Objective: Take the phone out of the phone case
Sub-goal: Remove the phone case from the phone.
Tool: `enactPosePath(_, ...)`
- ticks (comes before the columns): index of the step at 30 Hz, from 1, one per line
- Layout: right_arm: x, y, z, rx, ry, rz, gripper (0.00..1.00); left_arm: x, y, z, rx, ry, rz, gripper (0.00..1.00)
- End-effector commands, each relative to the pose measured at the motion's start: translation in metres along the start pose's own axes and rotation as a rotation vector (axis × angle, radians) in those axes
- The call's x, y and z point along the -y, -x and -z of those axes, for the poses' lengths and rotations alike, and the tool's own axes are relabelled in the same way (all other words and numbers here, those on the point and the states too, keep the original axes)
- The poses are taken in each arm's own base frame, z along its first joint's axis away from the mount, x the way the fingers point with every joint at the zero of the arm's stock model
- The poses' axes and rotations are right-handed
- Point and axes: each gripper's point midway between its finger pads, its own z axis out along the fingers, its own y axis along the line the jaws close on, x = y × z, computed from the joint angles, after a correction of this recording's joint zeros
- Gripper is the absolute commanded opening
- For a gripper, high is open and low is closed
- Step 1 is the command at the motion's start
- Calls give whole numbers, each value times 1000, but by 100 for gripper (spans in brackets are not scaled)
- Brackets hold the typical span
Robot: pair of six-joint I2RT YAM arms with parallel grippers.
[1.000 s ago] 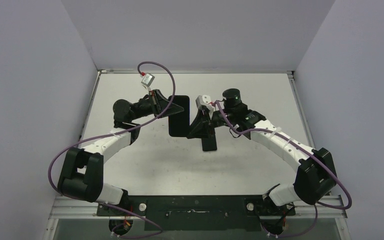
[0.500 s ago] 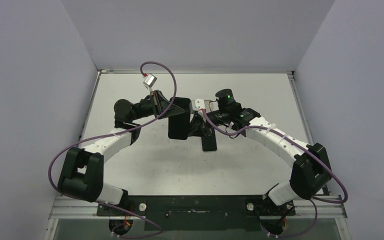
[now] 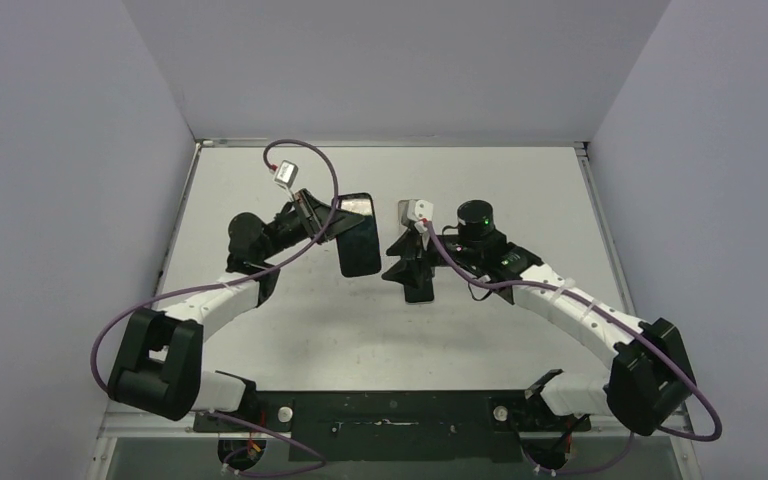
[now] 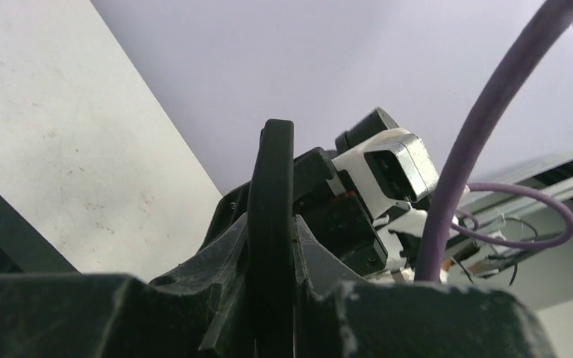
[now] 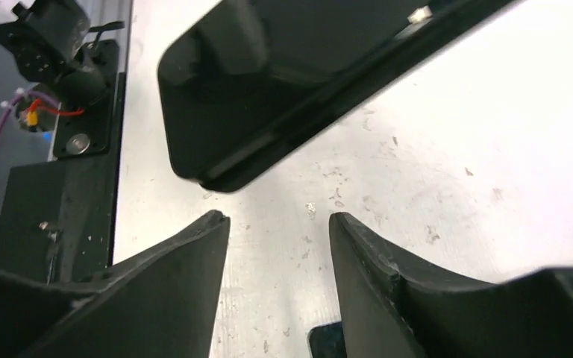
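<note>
My left gripper (image 3: 345,226) is shut on a glossy black phone-sized slab (image 3: 359,238) and holds it tilted above the table's middle. In the left wrist view its thin rounded edge (image 4: 271,164) stands upright between my left gripper's (image 4: 272,235) fingers. I cannot tell phone from phone case on it. My right gripper (image 3: 407,268) hangs just right of the slab, open and empty. In the right wrist view the slab (image 5: 268,89) lies ahead of my right gripper (image 5: 280,218), apart from it. A second flat black piece (image 3: 421,291) lies on the table under the right gripper, its corner (image 5: 327,341) showing.
The white table (image 3: 520,180) is walled at the back and on both sides. A black base rail (image 3: 390,412) runs along the near edge. Purple cables (image 3: 305,165) loop above both wrists.
The right gripper has opened wider and shifted only slightly to the right. The left arm has tilted the slab and shifted it slightly back.
</note>
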Motion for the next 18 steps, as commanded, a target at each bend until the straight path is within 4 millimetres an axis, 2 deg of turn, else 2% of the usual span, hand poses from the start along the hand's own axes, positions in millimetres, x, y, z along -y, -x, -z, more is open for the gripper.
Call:
enactPosePath(1,12,32,24,93,-163,-20,57,20,36,6,213,-8,-61,0)
enactPosePath(6,5,47,42,157,-245,-183,71,0,56,10,340,93,-89,0)
enactPosePath(11,8,62,50,281,-323,-440,74,-13,65,11,402,130,-54,0)
enactPosePath(18,15,73,49,396,-343,-694,73,-12,65,8,425,116,-35,0)
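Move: The left hand already holds the cased phone near its far end; the phone's middle lies some 4 cm below that hand and 1 cm back. From the open right hand, just off the phone's near right corner, the middle is about 4 cm ahead, 5 cm left and 5 cm above. On the table some 20 cm below the right hand, the bare phone lies 7 cm ahead and 9 cm right; the empty case 23 cm ahead and 8 cm right. Still pinching the cased phone, the left hand carries it about 5 cm forward and 3 cm left, turning it some 20 degrees counter-clockwise. The right hand, already clear of the corner, opens wider and backs away from the phone, up more than 5 cm and some 3 cm right, its wrist turning clockwise and rolling. ##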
